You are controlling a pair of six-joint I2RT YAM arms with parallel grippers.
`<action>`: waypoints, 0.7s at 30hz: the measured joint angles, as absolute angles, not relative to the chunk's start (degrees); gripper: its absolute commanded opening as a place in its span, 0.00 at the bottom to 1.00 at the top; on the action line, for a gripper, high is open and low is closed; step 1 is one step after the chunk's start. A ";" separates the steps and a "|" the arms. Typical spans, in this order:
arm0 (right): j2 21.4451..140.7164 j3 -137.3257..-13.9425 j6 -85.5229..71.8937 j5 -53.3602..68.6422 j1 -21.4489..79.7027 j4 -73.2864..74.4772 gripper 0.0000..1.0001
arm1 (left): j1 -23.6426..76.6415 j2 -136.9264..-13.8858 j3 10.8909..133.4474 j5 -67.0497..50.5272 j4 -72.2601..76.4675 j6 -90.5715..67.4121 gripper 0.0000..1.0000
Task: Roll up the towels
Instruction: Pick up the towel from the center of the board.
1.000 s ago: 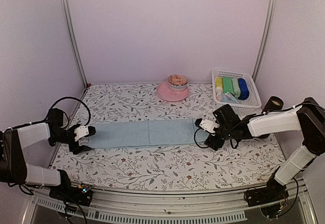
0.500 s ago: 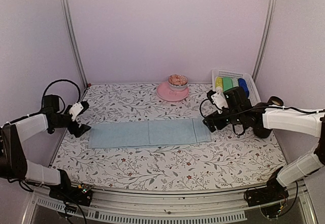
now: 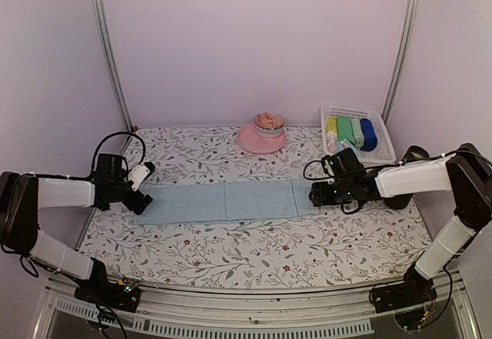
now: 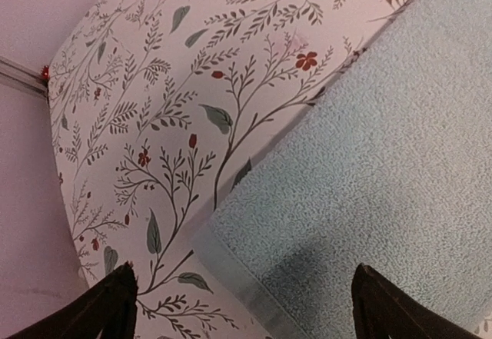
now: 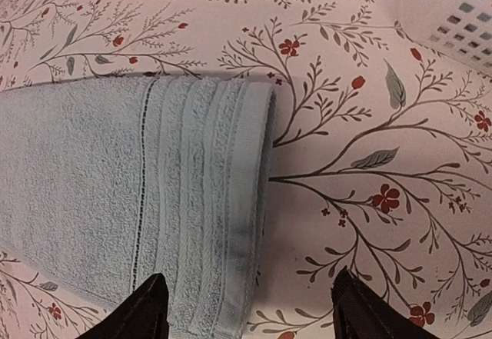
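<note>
A pale blue towel [image 3: 227,201] lies flat as a long strip across the middle of the table. My left gripper [image 3: 141,199] is low at its left end, open. In the left wrist view the towel's corner [image 4: 369,162] lies between and ahead of the wide-apart fingertips of the left gripper [image 4: 246,308]. My right gripper [image 3: 316,194] is at the right end, open. In the right wrist view the gripper [image 5: 250,308] straddles the towel's hemmed edge [image 5: 246,201], nothing pinched.
A pink plate [image 3: 247,142] with a small bowl [image 3: 269,122] stands at the back centre. A white basket [image 3: 380,153] at the back right holds coloured rolled cloths [image 3: 350,131]; its corner [image 5: 453,8] shows in the right wrist view. The tablecloth is floral.
Both grippers lifted away from the towel's ends half a second ago and are now back low at those ends. The towel has stayed flat.
</note>
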State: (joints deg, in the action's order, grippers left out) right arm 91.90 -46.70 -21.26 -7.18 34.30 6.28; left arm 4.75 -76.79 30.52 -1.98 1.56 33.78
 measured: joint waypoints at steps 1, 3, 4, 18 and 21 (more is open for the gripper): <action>92.12 -46.22 -22.33 -7.14 33.95 5.85 0.72 | 5.30 -77.62 30.17 -0.05 2.02 33.32 0.97; 92.64 -45.69 -23.88 -6.94 33.41 4.80 0.72 | 5.89 -78.72 29.85 2.15 2.72 32.64 0.97; 93.14 -45.69 -24.56 -6.87 33.17 4.23 0.70 | 6.09 -79.15 29.76 3.44 3.14 32.42 0.97; 100.27 -46.24 -28.88 -2.37 32.53 -3.14 0.30 | 7.16 -74.85 26.59 8.86 6.57 31.38 0.97; 100.86 -46.24 -29.82 -1.39 32.53 -4.10 0.25 | 7.22 -73.12 25.98 9.04 6.79 31.38 0.97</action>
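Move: The towel's right hem runs below my right hand, its middle roughly 3 cm ahead, 1 cm to the left and 4 cm lower. The basket of rolled towels stands about 24 cm ahead and 16 cm to the right of that hand, the pink plate some 29 cm ahead and 14 cm to the left. From my left hand the same hem is about 47 cm to the right and 2 cm ahead. I sink my right hand some 3.5 cm onto the towel's right hem, easing a little forward and first slightly right, then left. Its fingers close from about three-quarters open to under a third, one on each side of the hem's near part, beginning to gather it. My left hand stays wide open by the towel's left end, shifts about 2 cm left, dips slightly and rises again. ##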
